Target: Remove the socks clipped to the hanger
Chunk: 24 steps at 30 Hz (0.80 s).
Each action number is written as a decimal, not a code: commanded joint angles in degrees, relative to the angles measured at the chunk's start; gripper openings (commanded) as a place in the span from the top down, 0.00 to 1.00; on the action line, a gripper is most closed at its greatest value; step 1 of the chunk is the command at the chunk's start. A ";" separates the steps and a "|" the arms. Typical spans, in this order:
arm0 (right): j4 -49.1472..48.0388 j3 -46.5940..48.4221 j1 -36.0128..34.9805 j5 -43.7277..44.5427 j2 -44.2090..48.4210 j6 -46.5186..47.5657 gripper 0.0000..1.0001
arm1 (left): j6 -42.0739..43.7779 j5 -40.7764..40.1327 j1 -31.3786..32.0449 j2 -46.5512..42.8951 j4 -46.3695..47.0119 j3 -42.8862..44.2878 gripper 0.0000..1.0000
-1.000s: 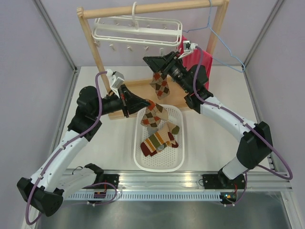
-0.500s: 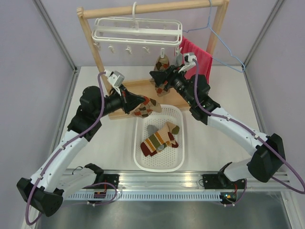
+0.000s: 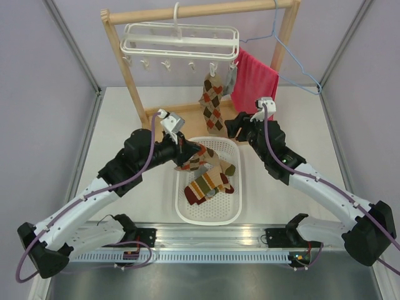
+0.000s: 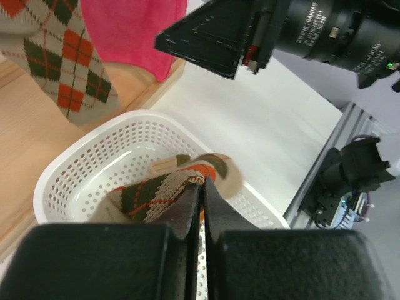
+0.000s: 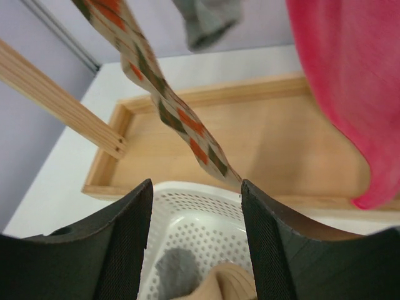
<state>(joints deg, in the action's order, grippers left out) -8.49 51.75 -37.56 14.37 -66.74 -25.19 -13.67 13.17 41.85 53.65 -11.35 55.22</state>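
Observation:
The white hanger (image 3: 181, 37) hangs from the wooden rail. Clipped to it are one argyle sock (image 3: 211, 103) (image 5: 181, 119) (image 4: 69, 69) and a grey sock (image 3: 230, 80) (image 5: 209, 19). My left gripper (image 3: 189, 155) (image 4: 201, 181) is shut on another argyle sock (image 3: 197, 159) (image 4: 156, 194) above the white basket (image 3: 231, 215) (image 4: 81, 162). Striped socks (image 3: 206, 184) lie in the basket. My right gripper (image 3: 232, 128) (image 5: 195, 187) stands open and empty, just below and in front of the hanging argyle sock, not touching it.
A pinkish-red towel (image 3: 256, 81) (image 5: 350, 81) hangs to the right of the socks, and a thin blue wire hanger (image 3: 294, 62) beside it. The rack's wooden base tray (image 3: 181, 119) (image 5: 281, 144) lies behind the basket. Its posts (image 3: 125, 69) flank the hanger.
My right gripper has pulled back and down from the hanging argyle sock, which now hangs free. My left arm has come down a little, holding its argyle sock over the basket.

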 commanded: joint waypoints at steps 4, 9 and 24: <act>2.69 -6.91 3.01 4.70 6.00 -2.23 0.37 | -1.09 -13.08 4.73 3.30 -0.25 -0.63 0.98; 4.79 -10.08 4.51 5.40 9.25 -1.79 0.36 | -4.95 -19.66 9.48 5.85 4.41 -6.87 0.98; 6.73 -20.63 7.50 6.46 17.08 -6.89 0.33 | -8.56 -22.57 9.83 11.57 4.51 -8.73 0.00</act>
<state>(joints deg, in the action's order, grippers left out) -1.91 32.45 -30.24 19.77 -50.33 -30.26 -19.90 -6.79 51.46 64.27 -6.87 44.64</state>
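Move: My left hand already holds the argyle sock just taken down. The basket's middle lies about 27 cm below that hand, some 2 cm ahead and 5 cm right. The striped sock in the basket is about 26 cm below it, straight under and 4 cm right; the argyle sock still on the hanger is roughly 20 cm ahead, 5 cm right, 3 cm higher. From my empty right hand, the basket's middle is 8 cm left, 10 cm back, 26 cm down. I lower my left hand about 13 cm over the basket with the argyle sock pinched, barely shifting sideways, while the fingers dip some 15 degrees. Only near the bottom, with the descent all but spent, do I spread them wide and let the sock go. My half-open right hand meanwhile draws off rightward and down, slightly back, away from the hanging sock. ##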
